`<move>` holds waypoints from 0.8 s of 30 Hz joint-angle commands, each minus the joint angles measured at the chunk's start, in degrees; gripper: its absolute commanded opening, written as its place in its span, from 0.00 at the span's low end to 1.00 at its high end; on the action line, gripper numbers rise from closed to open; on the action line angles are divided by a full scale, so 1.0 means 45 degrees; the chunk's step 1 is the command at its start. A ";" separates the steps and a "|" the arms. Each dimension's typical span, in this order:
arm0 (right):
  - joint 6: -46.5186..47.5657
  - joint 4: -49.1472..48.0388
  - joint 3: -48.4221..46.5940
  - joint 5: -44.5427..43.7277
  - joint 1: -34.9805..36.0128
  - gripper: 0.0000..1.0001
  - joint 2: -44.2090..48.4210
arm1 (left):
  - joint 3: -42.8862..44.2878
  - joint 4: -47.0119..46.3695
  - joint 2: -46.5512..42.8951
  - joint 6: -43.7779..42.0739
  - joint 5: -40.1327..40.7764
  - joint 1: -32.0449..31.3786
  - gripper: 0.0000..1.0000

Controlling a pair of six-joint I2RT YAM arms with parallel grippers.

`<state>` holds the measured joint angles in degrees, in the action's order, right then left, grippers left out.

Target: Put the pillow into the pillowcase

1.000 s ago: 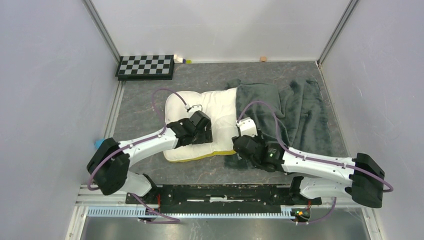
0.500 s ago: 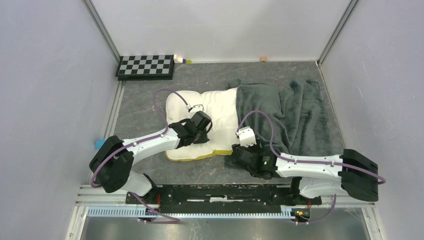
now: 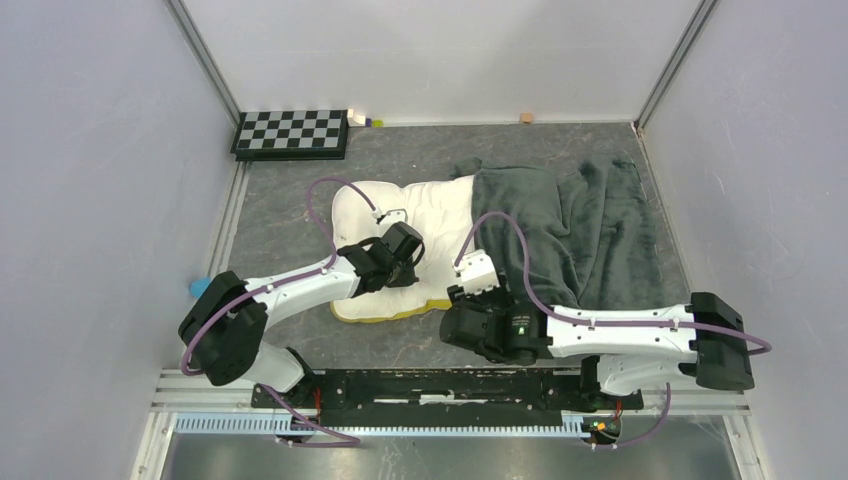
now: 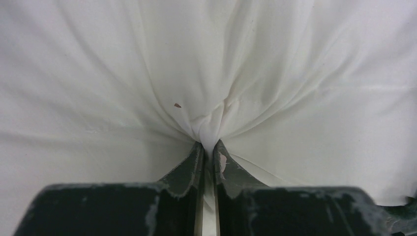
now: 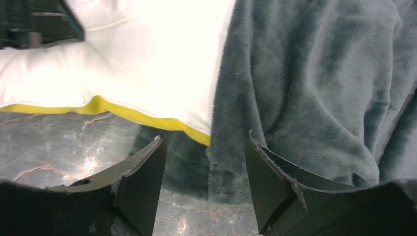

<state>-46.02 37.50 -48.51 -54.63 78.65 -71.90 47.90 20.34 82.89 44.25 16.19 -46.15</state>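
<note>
The cream-white pillow (image 3: 415, 215) with a yellow edge band lies in the middle of the table, its right part inside the dark grey-green plush pillowcase (image 3: 580, 225). My left gripper (image 3: 400, 262) is shut on a pinch of the pillow's fabric (image 4: 209, 130) near its front. My right gripper (image 3: 452, 300) is open at the pillowcase's near opening edge (image 5: 231, 142), with the fabric edge and the pillow's yellow corner (image 5: 194, 130) between its fingers (image 5: 142, 172). No zebra stripes show.
A checkerboard (image 3: 292, 132) lies at the far left by the back wall, with small blocks (image 3: 364, 120) beside it and another block (image 3: 526, 118) at the back. White walls close in the table's left, right and far sides. A blue object (image 3: 196, 286) sits at the left edge.
My right gripper has drawn back toward the near edge and to the left, off the pillow and pillowcase, to the front edge of the opening. The left gripper has stayed pinched on the pillow.
</note>
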 commanded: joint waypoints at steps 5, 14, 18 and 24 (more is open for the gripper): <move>-0.0737 -0.0079 0.0421 -0.0150 -0.0055 0.66 -0.0733 | -0.0194 0.0190 0.0185 -0.0194 -0.0092 -0.0037 0.10; 0.1065 -0.3096 0.2309 0.1793 -0.2252 0.57 -0.0611 | -0.0176 0.0187 0.0059 -0.0146 -0.0222 -0.0042 0.08; 0.1301 -0.2540 0.1636 0.1533 -0.2285 0.43 -0.0531 | -0.0176 0.0245 -0.0034 -0.0213 -0.0288 -0.0037 0.04; 0.1787 -0.1613 -0.0357 0.1094 -0.1127 0.21 -0.0492 | 0.0217 0.0526 -0.0626 -0.0409 -0.0242 -0.0427 0.02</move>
<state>-40.32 30.00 -43.11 -47.94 70.57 -75.05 47.90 20.67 82.26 44.23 15.99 -46.44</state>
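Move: The right hand hovers open over the near end of the pillowcase's opening edge, which lies about 2 cm ahead, 3 cm to its right and some 7 cm below. The exposed pillow's middle is some 12 cm ahead and 9 cm left; the pillowcase's main spread is about 12 cm ahead and 21 cm right. From the left hand, already pinching the pillow, that edge is roughly 11 cm to the right, 5 cm back, and about level. The right fingers pinch the near end of the pillowcase's opening edge, beside the yellow-trimmed pillow corner. The hand first dips about 6 cm, drifting some 3 cm right and slightly forward, then starts back up and left by about 2 cm as the fingers close. The left hand stays put, keeping its pinch on the pillow. ##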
